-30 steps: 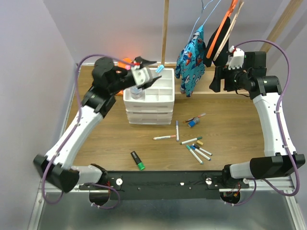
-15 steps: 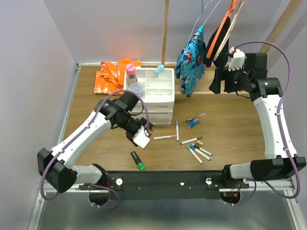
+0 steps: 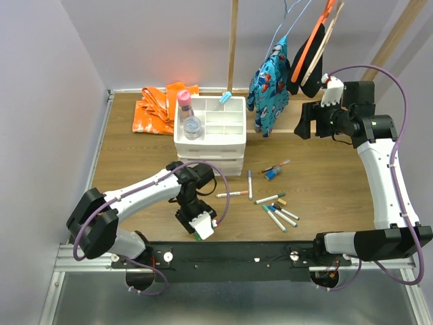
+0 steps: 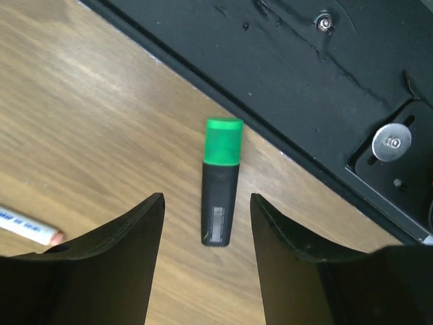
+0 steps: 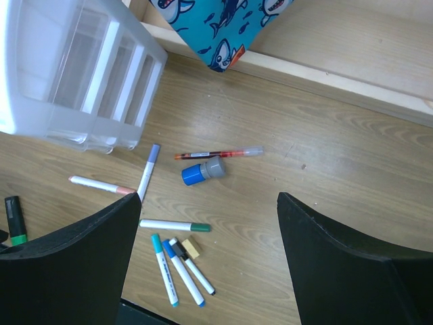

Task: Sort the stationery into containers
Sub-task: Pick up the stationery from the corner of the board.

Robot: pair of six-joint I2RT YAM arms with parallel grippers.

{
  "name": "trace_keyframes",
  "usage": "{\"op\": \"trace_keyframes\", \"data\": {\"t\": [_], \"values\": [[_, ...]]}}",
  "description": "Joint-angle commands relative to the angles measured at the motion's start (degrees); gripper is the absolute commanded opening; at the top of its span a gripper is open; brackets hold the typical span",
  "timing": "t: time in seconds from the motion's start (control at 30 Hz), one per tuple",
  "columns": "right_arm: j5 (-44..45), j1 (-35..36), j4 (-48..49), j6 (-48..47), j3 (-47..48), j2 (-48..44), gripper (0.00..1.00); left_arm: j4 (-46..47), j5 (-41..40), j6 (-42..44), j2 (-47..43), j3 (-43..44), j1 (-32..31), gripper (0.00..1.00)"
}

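Observation:
A green-capped black highlighter (image 4: 222, 156) lies on the wood close to the black front rail. My left gripper (image 4: 206, 201) hangs open over it, the highlighter's rear end between the fingertips with gaps on both sides; from above, that gripper (image 3: 195, 228) hides most of it. The white drawer unit (image 3: 210, 145) has a pink-capped clear bottle (image 3: 193, 126) and a light-blue marker (image 3: 224, 99) in its top tray. Several markers (image 3: 274, 210), a blue highlighter (image 5: 203, 171) and a tan block (image 5: 191, 248) lie on the table. My right gripper (image 5: 208, 196) is open and empty, raised at the back right.
An orange cloth (image 3: 159, 108) lies at the back left beside the drawer unit. Clothes on hangers (image 3: 268, 84) dangle over the back ledge, near my right gripper (image 3: 306, 125). A red pen (image 5: 216, 154) lies above the blue highlighter. The black base rail (image 4: 325, 74) runs just past the green highlighter.
My left arm swung from over the drawer unit's top tray down to the table's near edge above the green highlighter. The right arm barely shifted.

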Motion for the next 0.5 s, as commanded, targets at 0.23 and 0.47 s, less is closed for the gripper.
{"op": "trace_keyframes", "data": {"t": [0.23, 0.47], "values": [[-1.5, -0.4, -0.4, -0.3, 0.2, 0.0, 0.89, 14.2, -8.5, -5.4, 1.4, -9.8, -4.4, 0.6], [-1.8, -0.3, -0.2, 0.0, -0.1, 0.5, 0.89, 20.0, -8.8, -8.3, 3.0, -11.8, -5.3, 0.61]]}}
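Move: Almost straight below the open left fingers, some 7 cm down and about 1 cm back, lies the green-capped highlighter at the board's near edge. The orange-capped pen is about 10 cm ahead of the left hand and 13 cm to its right, the violet-capped pen about 14 cm ahead and 19 cm to its right, both at table level. From the right hand, the highlighter is roughly 25 cm back, 36 cm left and 28 cm lower. Sinking about 5.5 cm nearly straight down towards the highlighter, the left hand drifts some 1 cm left and slows as it gets low. The wrist tips a little, under 10 degrees, bringing the fingers nearer to upright; they stay open either side of the highlighter's line, with no touch to be seen yet. ##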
